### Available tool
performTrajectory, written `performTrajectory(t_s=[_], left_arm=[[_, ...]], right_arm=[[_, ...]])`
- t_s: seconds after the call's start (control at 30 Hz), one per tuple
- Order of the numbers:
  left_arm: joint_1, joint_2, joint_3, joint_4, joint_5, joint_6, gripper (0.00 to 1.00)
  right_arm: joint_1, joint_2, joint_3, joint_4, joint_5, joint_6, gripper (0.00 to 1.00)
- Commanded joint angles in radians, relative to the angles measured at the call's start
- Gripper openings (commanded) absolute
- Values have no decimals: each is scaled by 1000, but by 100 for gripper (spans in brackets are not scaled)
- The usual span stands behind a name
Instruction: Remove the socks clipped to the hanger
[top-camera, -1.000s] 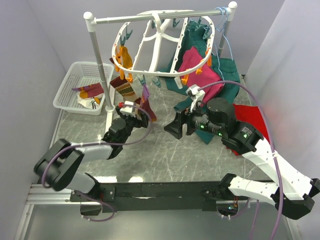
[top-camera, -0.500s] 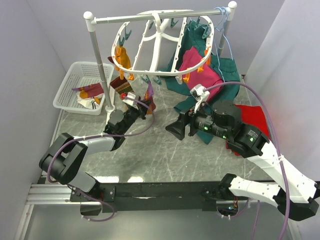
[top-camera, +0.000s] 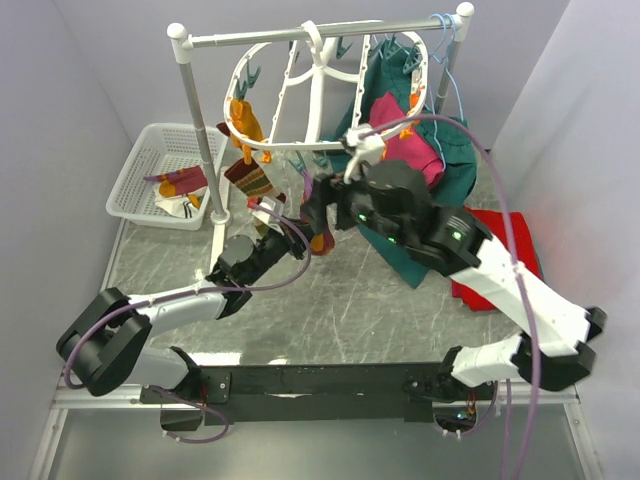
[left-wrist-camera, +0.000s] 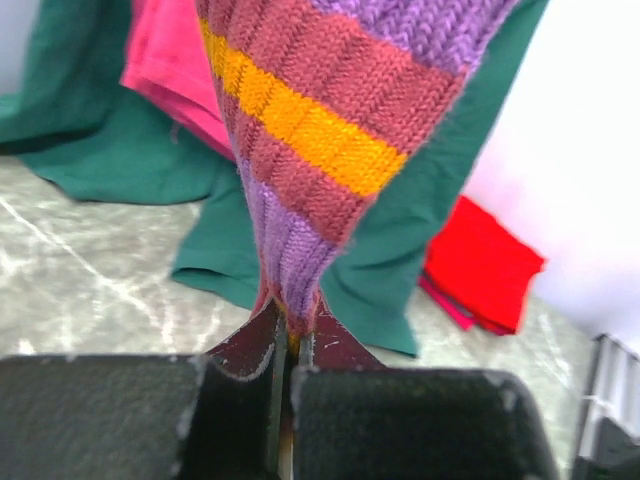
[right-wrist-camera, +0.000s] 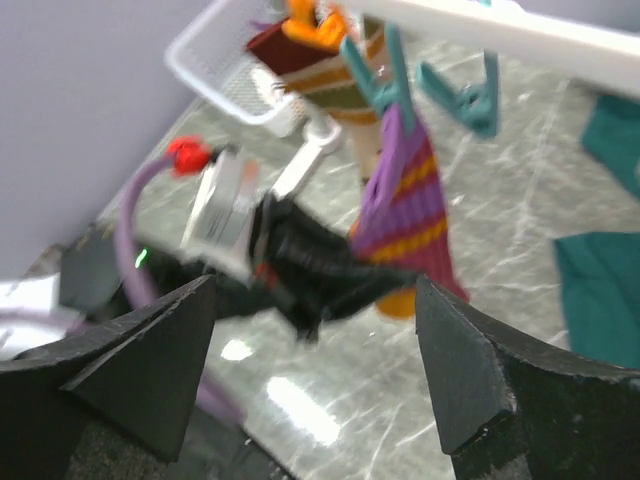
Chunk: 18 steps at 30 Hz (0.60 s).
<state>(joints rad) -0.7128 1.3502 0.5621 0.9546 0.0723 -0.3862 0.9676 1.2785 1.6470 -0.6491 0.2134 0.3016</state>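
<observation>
The white oval hanger (top-camera: 262, 142) hangs from the pole rack with orange and teal clips round its rim. A purple, maroon and orange striped sock (right-wrist-camera: 405, 215) hangs from a teal clip (right-wrist-camera: 384, 82) on the near rim. My left gripper (left-wrist-camera: 290, 335) is shut on this sock's lower end (left-wrist-camera: 300, 130), reaching in from the left (top-camera: 296, 236). My right gripper (right-wrist-camera: 315, 335) stands open just to the right of and in front of the sock (top-camera: 322, 203), nothing between its fingers. An orange sock (top-camera: 244, 118) and a striped one (top-camera: 250, 178) hang on the hanger's left side.
A white basket (top-camera: 140, 160) at the back left holds socks. The rack's upright pole (top-camera: 205, 150) stands beside the left arm. Dark green clothes (top-camera: 405, 255), a magenta garment (top-camera: 405, 145) and a red cloth (top-camera: 505, 245) lie or hang at the right.
My left gripper went from open to shut on the striped sock's lower end. The right arm swung left and up from the table's middle to the hanger's near rim.
</observation>
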Motion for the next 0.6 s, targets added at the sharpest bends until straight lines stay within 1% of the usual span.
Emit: performTrajectory(t_s=[0.0, 0.07, 0.2, 0.3, 0.4, 0.43, 0.57], left_arm=[[-48, -60, -24, 6, -52, -71, 1], [-62, -69, -34, 4, -63, -74, 1], [-73, -85, -41, -8, -69, -86, 1], [-77, -91, -47, -10, -69, -89, 1], [-77, -94, -44, -20, -68, -88, 1], [-77, -92, -42, -19, -69, -89, 1], [-80, -94, -42, -22, -69, -92, 1]], right_arm=[[39, 105, 161, -40, 208, -47, 84], [48, 156, 218, -41, 219, -70, 82], [51, 214, 261, -4, 234, -114, 79], [51, 272, 316, -9, 262, -139, 74], [49, 323, 359, -3, 273, -154, 68], [51, 344, 369, 3, 291, -156, 64], [51, 389, 405, 11, 345, -170, 57]])
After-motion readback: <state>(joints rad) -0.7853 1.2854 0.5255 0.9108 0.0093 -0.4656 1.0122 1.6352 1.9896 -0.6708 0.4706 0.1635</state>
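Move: The teal clothespin holding the purple striped sock is about 9 cm ahead of the right gripper, 4 cm to its left and roughly level with it. An empty teal clothespin stands some 4 cm to the right of that pin; the brown striped sock hangs about 10 cm to the left of the pin, 4 cm farther out and 8 cm lower. From the left gripper, already pinching the purple sock's lower part, the pin is around 8 cm ahead, 2 cm left and 14 cm up. Reach the right gripper forward and left, about 8 cm and nearly level, towards the teal clothespin above the purple sock, turning the hand roughly 15 degrees while its wide-open fingers close by about a third. Meanwhile draw the left gripper back some 2.5 cm, then hold it still there, keeping its pinch on the sock. ##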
